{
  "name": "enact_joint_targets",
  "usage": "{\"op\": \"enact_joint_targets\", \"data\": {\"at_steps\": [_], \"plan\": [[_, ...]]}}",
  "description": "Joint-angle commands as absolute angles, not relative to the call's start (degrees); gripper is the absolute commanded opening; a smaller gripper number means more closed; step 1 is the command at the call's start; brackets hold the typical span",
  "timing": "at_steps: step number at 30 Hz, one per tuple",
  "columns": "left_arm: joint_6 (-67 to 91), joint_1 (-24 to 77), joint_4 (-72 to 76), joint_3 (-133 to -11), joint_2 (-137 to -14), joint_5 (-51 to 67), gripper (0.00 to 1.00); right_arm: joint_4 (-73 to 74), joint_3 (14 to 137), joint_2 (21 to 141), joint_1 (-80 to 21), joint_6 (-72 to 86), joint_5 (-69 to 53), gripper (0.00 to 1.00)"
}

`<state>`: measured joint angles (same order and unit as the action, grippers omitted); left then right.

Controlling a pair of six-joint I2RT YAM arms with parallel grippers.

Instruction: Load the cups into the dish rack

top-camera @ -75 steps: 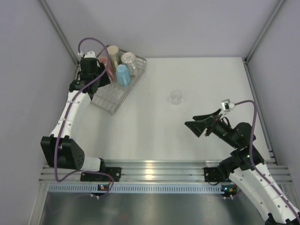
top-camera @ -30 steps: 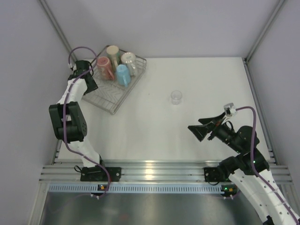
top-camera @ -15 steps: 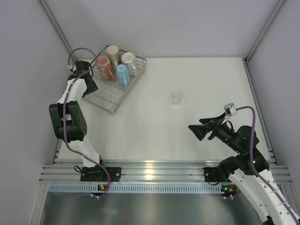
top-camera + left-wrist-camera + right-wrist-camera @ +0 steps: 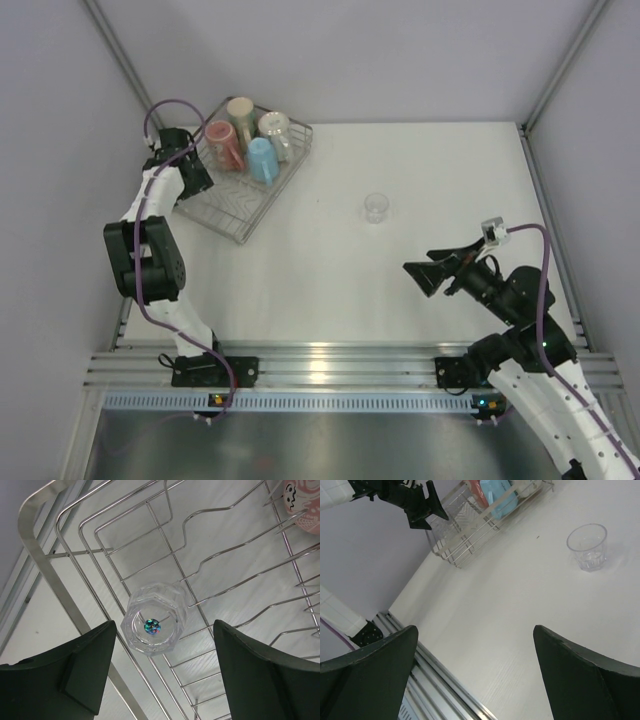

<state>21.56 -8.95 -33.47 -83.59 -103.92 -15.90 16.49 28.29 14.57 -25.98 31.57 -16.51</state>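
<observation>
The dish rack (image 4: 236, 216) sits at the table's far left and holds a pink-red mug (image 4: 225, 143), a cream mug (image 4: 241, 108), a white dotted mug (image 4: 274, 127) and a light blue cup (image 4: 263, 160). My left gripper (image 4: 192, 172) hangs over the rack's left corner. In the left wrist view it (image 4: 165, 628) is open, its fingers apart on either side of a small clear glass (image 4: 152, 625) that rests on the rack wires (image 4: 47, 575). A second clear glass (image 4: 376, 208) stands on the table. My right gripper (image 4: 426, 277) is open and empty, short of that glass (image 4: 588, 546).
Grey walls with metal corner posts (image 4: 120, 60) close in the table. The rack's left corner lies next to the left wall. An aluminium rail (image 4: 330, 360) carrying both arm bases runs along the near edge. The right wrist view shows the rack (image 4: 465, 540) far off, beyond bare tabletop.
The left arm swung from over the mugs to the rack's left corner, and its jaws have now spread wider, off the small glass. The right gripper drifted slightly down and right.
</observation>
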Motion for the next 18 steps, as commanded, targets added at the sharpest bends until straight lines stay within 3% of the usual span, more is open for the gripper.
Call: {"op": "enact_joint_targets", "data": {"at_steps": [1, 3, 7, 13, 18], "plan": [[22.0, -9.7, -35.2, -86.0, -99.0, -18.9, 0.84, 15.0, 31.6, 17.0, -26.7, 32.3, -15.6, 0.99], [21.0, -9.6, -35.2, -86.9, -97.7, -17.1, 0.81, 15.0, 32.4, 19.1, -26.7, 32.2, -15.1, 0.99], [18.3, -7.0, -35.2, -86.1, -91.9, -14.1, 0.86, 15.1, 34.6, 23.7, -26.7, 31.6, -13.8, 0.99], [19.7, -0.4, -35.1, -81.3, -85.1, -6.4, 0.84, 14.0, 37.7, 31.4, -26.7, 29.4, -10.4, 0.99], [20.0, 18.3, -30.9, -72.1, -76.8, -7.6, 0.84, 13.8, 41.6, 39.9, -26.8, 25.2, -4.5, 0.98]]}}
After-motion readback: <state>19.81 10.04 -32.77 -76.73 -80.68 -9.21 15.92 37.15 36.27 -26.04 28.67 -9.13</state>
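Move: The left hand stands low with its opened fingers around the rack glass, whose middle is about 3 cm below. From there the pink mug is about 13 cm ahead and 6 to the right, the blue mug some 8 ahead and 15 right, both slightly lower. The last glass, alone on the table, lies roughly 48 cm right of the left hand, 4 back and 8 lower; from the right hand it is some 23 cm ahead, 5 left and 20 down. Already open, the left fingers lift clear of the rack glass, climbing about 12 cm, then swing about 16 cm right and slightly back, ever faster towards the last glass, the wrist turning clockwise and fingers tipping up. Meanwhile the right hand, wide open, reaches some 6 cm forward towards that glass and begins to tip down. ##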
